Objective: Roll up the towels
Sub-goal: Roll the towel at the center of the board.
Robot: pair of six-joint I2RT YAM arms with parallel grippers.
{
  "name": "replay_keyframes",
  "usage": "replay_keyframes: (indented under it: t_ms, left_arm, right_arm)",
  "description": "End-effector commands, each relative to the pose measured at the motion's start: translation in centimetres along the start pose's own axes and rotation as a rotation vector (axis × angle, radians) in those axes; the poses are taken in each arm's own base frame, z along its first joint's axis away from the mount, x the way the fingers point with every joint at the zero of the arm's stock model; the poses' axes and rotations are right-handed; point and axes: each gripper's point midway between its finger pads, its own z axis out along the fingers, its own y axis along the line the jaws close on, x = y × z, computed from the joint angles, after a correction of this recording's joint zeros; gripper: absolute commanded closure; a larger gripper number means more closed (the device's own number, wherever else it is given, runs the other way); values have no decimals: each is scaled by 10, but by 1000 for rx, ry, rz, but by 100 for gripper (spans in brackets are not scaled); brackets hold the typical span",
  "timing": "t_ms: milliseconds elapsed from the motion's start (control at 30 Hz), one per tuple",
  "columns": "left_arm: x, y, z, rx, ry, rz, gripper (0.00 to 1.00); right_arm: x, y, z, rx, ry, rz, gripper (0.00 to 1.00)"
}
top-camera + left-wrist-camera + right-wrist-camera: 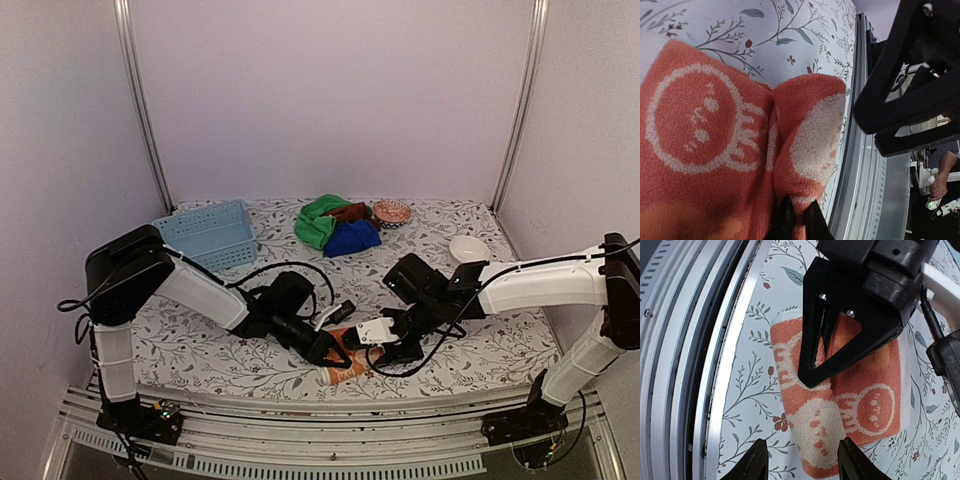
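Note:
An orange towel point(346, 366) with a cream pattern lies near the table's front edge, its front part rolled into a tube point(815, 432). My left gripper point(797, 216) is shut on the middle of that roll point(807, 150); the flat part point(695, 130) spreads to the left in the left wrist view. My right gripper point(802, 465) is open, its fingertips on either side of one end of the roll and apart from it. A green towel point(317, 222), a deep blue one point(352, 239) and a rust-brown one point(350, 211) lie heaped at the back.
A light blue slotted basket point(208, 233) stands at the back left. A small patterned bowl point(392, 211) sits beside the heap and a white bowl point(468, 248) at the right. The metal rail point(700, 365) runs just along the roll.

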Motion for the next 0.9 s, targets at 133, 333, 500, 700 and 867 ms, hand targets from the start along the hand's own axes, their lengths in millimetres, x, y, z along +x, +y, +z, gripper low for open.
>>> replay_keyframes:
  t_ms: [133, 333, 500, 700, 867]
  left_arm:
    - [21, 33, 2, -49, 62, -91, 100]
    - [18, 39, -2, -77, 68, -79, 90]
    - [6, 36, -32, -226, 52, 20, 65]
    - [-12, 19, -98, -455, -126, 142, 53]
    - [1, -29, -117, -565, -249, 393, 50]
  right_arm:
    - [20, -7, 42, 55, 84, -107, 53]
    - [30, 5, 56, -16, 110, -115, 71]
    - [37, 28, 56, -153, 143, -63, 88]
    - [25, 50, 41, -343, 185, 134, 91]
    - [17, 57, 37, -518, 215, 305, 92]
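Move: The right end of the orange towel's roll lies about 5 cm below the right hand's open fingers, some 2 cm to their left and 1 cm ahead. The towel's flat part is roughly 5 cm ahead and 7 cm left of that hand, 7 cm below it. The left hand already pinches the roll farther left; from it, the right end is about 7 cm to the right and 2 cm ahead, at the same height. Down about 5 cm, drifting slightly forward and left, the right hand brings its open fingers over the roll's right end and closes them on it, then draws it back about 3 cm, fingertips tipping down and back towards the robot. The left hand at first holds its pinch, opens as the right closes, then lifts away up and to the left, about 7 cm each way, a little forward. ##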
